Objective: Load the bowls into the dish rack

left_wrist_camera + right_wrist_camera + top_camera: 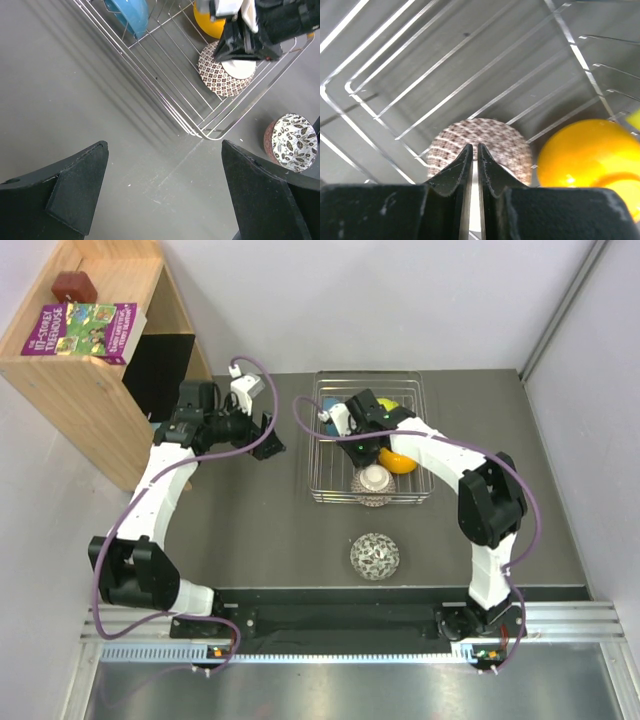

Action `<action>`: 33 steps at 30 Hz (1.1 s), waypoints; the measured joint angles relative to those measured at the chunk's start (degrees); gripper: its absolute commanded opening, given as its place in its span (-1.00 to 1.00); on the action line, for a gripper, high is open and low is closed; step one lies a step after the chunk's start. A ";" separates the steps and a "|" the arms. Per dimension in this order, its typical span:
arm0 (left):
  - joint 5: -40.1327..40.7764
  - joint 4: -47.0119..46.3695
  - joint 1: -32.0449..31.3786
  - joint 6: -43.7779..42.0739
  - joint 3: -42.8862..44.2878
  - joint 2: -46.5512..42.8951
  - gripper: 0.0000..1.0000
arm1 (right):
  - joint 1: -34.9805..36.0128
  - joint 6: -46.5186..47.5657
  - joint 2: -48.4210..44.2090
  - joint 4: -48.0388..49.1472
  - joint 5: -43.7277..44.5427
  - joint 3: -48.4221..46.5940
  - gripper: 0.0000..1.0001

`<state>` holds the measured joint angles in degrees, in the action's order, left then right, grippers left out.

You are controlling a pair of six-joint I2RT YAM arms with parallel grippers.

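The silver wire dish rack (322, 445) (165, 95) stands at the table's back centre. Inside it are a yellow-green bowl (388, 404), an orange bowl (399, 462) (585, 155), a blue bowl (132, 12) and an upturned lattice-patterned bowl (374, 487) (216, 79) (492, 132). My right gripper (367, 460) (474, 147) hangs shut just above the lattice bowl's white foot, with nothing between its fingers. A pinkish-red bowl with a leaf-print inside (375, 556) (292, 141) sits upright on the table in front of the rack. My left gripper (268, 437) (164, 150) is open and empty over bare table, left of the rack.
A wooden shelf (90, 360) stands at the back left with a purple book (85, 328) and a dark red object (74, 285) on top. Walls close in behind and to the right of the table.
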<state>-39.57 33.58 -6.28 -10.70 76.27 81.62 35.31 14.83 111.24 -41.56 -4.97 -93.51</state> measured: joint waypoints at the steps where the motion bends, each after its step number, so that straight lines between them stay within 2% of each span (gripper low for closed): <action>1: 0.04 0.13 0.00 -0.13 0.00 -0.17 0.98 | 0.31 0.02 0.04 -0.09 -0.50 0.00 -0.87; 16: 1.11 5.90 0.07 -3.34 1.33 -3.37 0.98 | 1.05 1.22 -0.33 0.07 -3.10 7.69 -0.92; 19: 1.27 7.19 0.07 -4.42 1.33 -4.68 0.98 | 0.74 1.51 -1.42 -0.68 -2.64 9.53 -0.84; 20: 1.20 7.52 0.07 -4.72 1.33 -5.11 0.98 | 0.61 1.57 -1.60 -1.27 -2.47 9.57 -0.77; 21: 0.98 7.82 0.07 -5.11 1.33 -5.62 0.98 | 0.50 1.60 -1.70 -1.55 -2.34 9.55 -0.55; 23: 0.24 8.15 0.07 -5.79 1.31 -6.67 0.98 | 0.22 1.55 -1.75 -2.71 -2.91 8.50 -0.24; 24: -0.37 8.17 0.07 -5.99 1.31 -7.30 0.98 | 0.13 1.57 -1.75 -3.45 -3.17 7.37 0.10; 26: -1.84 8.15 0.04 -6.21 1.16 -8.76 0.98 | 0.09 1.75 -1.75 -5.09 -3.37 3.67 0.42; 27: -2.73 8.09 0.04 -6.29 0.92 -9.51 0.98 | 0.07 1.31 -1.84 -5.29 -3.37 1.88 0.65; 31: -4.81 8.02 -0.76 -6.45 -0.57 -11.93 0.98 | -0.24 1.51 -3.54 -5.20 -2.43 -6.64 0.97; 33: -4.59 7.98 -2.32 -6.60 -1.44 -12.59 0.98 | -0.98 1.55 -5.33 -5.14 -1.62 -9.90 0.99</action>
<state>-44.16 41.56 -8.60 -17.30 74.83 69.04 34.33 16.38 105.91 -46.70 -6.59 -103.42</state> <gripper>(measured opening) 0.991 0.973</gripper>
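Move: The patterned bowl in the near end of the dish rack lies about 6 cm back, 3 cm right and 6 cm below the right hand, whose fingers are almost shut at its far-left edge. The orange bowl sits level with that hand, some 9 cm right and 6 cm below. The floral bowl on the table is about 21 cm back and 4 cm right, roughly 8 cm lower. From the left hand the patterned bowl is about 21 cm right, 6 cm back and 20 cm below. With its nearly shut fingers the right hand bears back and down, about 5 cm each way and slightly right, against the patterned bowl, nudging it and the dish rack along, then reverses, opens wide and comes free, climbing fast some 14 cm while reaching about 6 cm forward and a little left. Meanwhile the left hand, empty and still wide open, draws back about 7 cm from over the table and rises about 4 cm, turning slightly clockwise. ##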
